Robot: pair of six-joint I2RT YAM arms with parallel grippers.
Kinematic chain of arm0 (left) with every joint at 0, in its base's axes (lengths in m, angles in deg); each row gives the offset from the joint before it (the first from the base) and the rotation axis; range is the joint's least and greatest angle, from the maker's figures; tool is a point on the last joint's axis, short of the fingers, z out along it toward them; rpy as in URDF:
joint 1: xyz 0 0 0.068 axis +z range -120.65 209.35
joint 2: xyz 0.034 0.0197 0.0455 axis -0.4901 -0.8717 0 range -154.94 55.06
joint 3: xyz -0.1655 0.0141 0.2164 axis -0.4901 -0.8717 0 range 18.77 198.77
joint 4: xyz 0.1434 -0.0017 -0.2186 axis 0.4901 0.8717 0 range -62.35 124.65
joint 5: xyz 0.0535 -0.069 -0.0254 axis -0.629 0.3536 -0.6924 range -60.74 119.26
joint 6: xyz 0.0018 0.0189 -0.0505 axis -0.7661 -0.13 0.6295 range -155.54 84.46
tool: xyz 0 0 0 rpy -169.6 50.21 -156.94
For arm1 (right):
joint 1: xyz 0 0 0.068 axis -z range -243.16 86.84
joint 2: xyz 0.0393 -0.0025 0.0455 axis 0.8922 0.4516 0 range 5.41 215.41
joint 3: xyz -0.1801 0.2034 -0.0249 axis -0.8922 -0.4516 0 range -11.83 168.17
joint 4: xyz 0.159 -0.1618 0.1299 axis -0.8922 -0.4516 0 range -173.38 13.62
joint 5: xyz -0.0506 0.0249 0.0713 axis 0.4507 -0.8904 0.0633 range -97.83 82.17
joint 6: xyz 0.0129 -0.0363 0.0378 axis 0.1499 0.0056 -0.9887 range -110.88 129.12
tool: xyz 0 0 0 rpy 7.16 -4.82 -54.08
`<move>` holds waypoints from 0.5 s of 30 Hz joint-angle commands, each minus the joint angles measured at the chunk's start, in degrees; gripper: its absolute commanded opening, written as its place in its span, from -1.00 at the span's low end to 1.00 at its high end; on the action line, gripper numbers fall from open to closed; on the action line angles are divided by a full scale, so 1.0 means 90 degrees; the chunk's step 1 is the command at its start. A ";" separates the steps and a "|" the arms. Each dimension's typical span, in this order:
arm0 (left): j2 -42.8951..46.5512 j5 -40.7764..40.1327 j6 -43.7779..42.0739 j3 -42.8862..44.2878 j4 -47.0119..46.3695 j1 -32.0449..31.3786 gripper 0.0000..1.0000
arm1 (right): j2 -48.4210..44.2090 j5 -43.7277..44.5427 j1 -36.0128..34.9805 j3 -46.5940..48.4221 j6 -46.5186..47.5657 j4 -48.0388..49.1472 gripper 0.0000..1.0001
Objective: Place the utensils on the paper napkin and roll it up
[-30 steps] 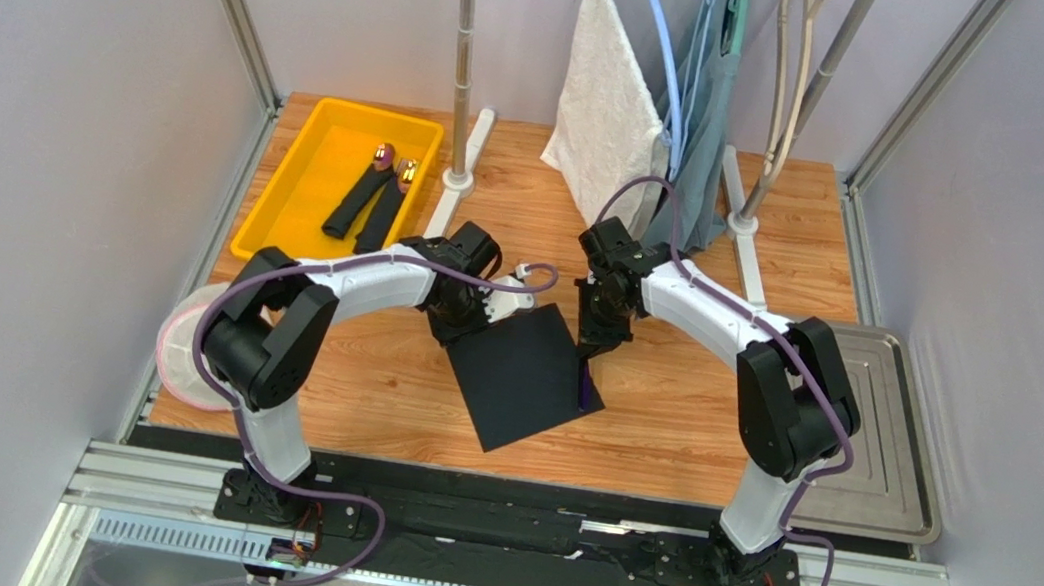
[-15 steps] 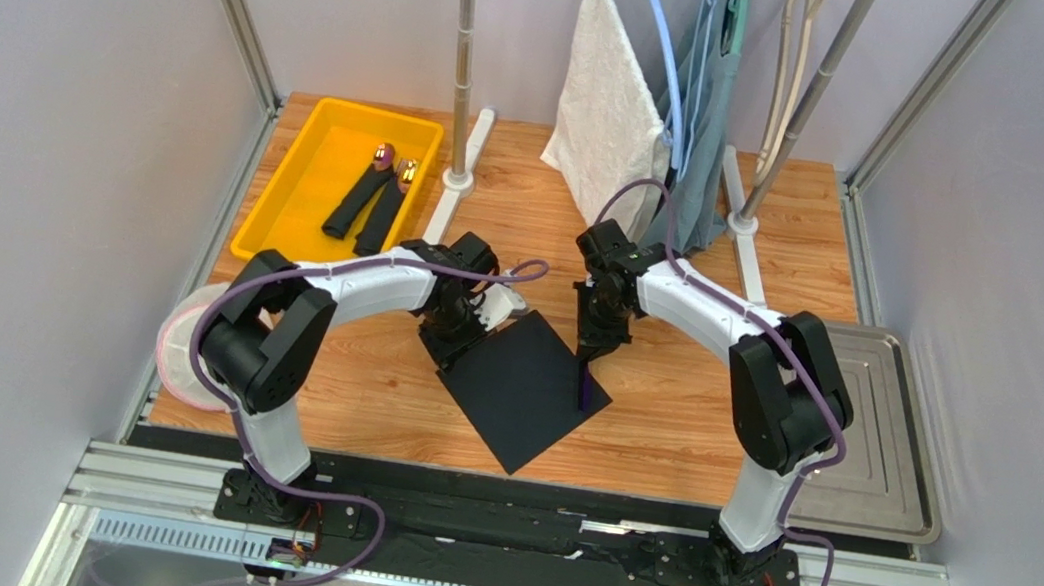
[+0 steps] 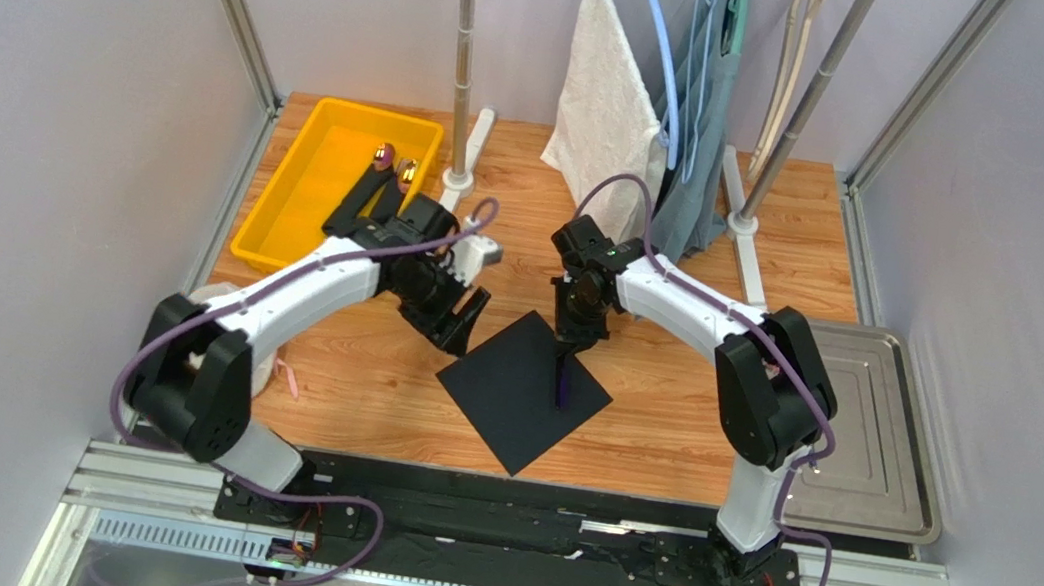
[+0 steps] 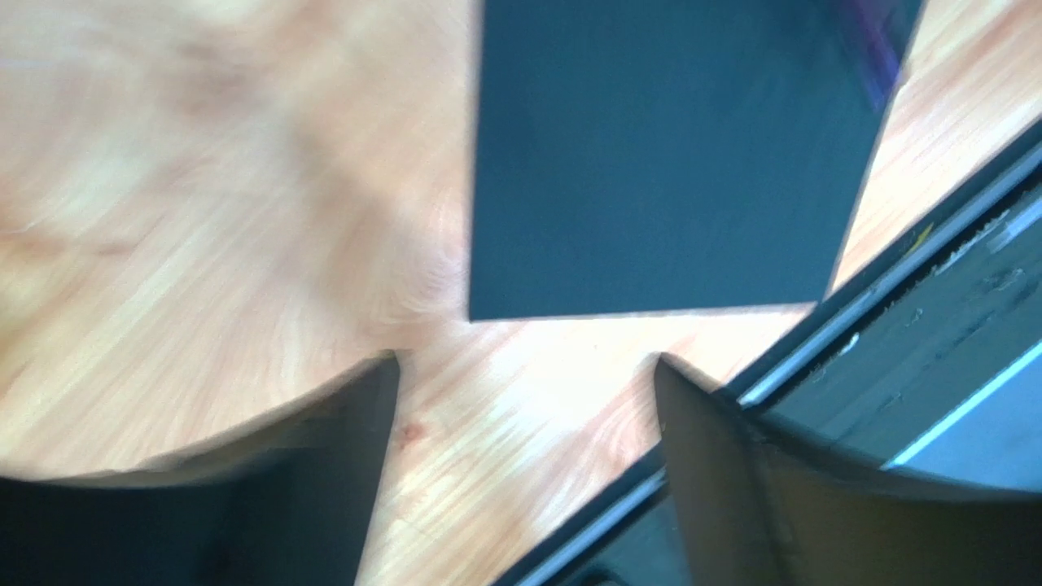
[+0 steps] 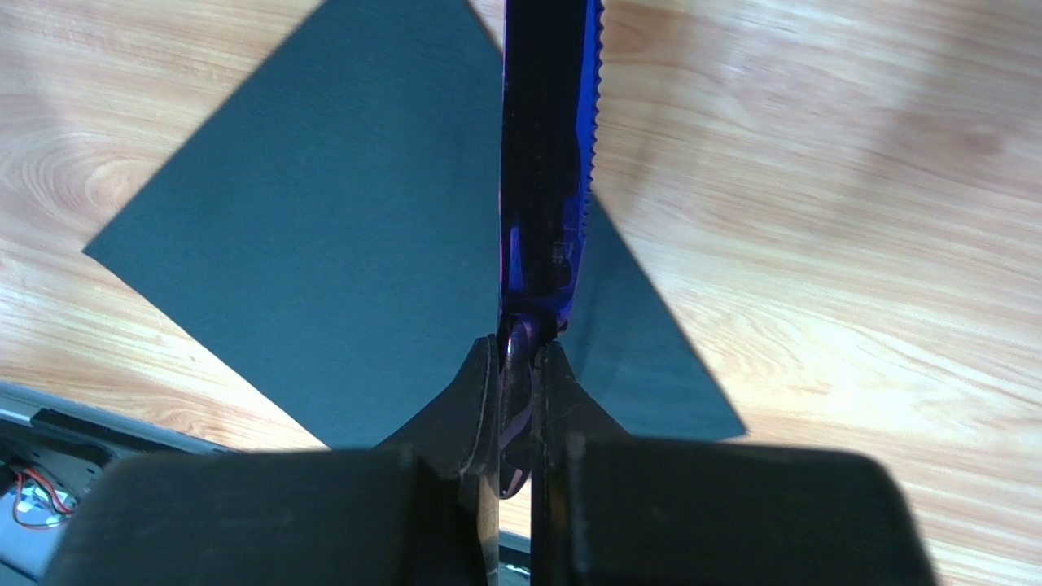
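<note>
The black paper napkin [image 3: 518, 391] lies flat on the wooden table like a diamond, also seen in the left wrist view [image 4: 673, 159] and the right wrist view [image 5: 330, 244]. My right gripper [image 3: 572, 330] [image 5: 519, 354] is shut on a blue serrated knife [image 5: 548, 159] whose blade [image 3: 562, 382] points down over the napkin's right half. My left gripper [image 3: 454, 318] [image 4: 526, 366] stands open and empty just beyond the napkin's far-left corner. Two more utensils with dark handles [image 3: 365, 200] lie in the yellow bin [image 3: 294, 210].
A white towel [image 3: 607, 100] and a grey-blue garment [image 3: 705, 121] hang on stands at the back. A metal tray [image 3: 879, 446] sits at the right edge. A white round object [image 3: 197, 299] is at the left edge. A black rail [image 4: 930, 281] runs along the near edge.
My left gripper has opened, let go of the napkin's corner and drawn back toward the yellow bin. The napkin has settled flat. My right gripper has shifted left with the knife over the napkin.
</note>
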 commanded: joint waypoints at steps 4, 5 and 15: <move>0.1383 0.0150 0.0762 0.0328 -0.0505 0.0709 0.98 | 0.0301 0.0166 -0.0374 0.0496 -0.0581 -0.0070 -1.00; 0.1490 0.0130 0.0811 0.0396 -0.0505 0.0874 0.98 | 0.0349 0.0176 -0.0452 0.0526 -0.0621 -0.0061 -1.00; 0.1745 0.0100 0.0978 0.0465 -0.0680 0.1549 0.98 | 0.0691 0.0167 -0.0658 0.0741 -0.0885 -0.0139 -1.00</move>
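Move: Below and back to its left, the napkin's middle is about 5 cm to the left of the right hand, 5 cm back and 5 cm down; that hand already grips the purple knife, blade pointing outward. From the left hand the napkin's middle lies some 9 cm right, 3 cm back and 9 cm below. The yellow box sits about 15 cm left of the left hand and 19 cm farther out, 8 cm lower. Carrying the purple knife in a still-closed grip, the right hand shifts about 4 cm left over the napkin towards its middle, easing slightly back and down. Meanwhile the left hand, its fingers already parted, climbs away from the napkin by some 10 cm, also going forward and left about 5 cm each, spreading fully open and turning counter-clockwise as the fingertips tip outward. ##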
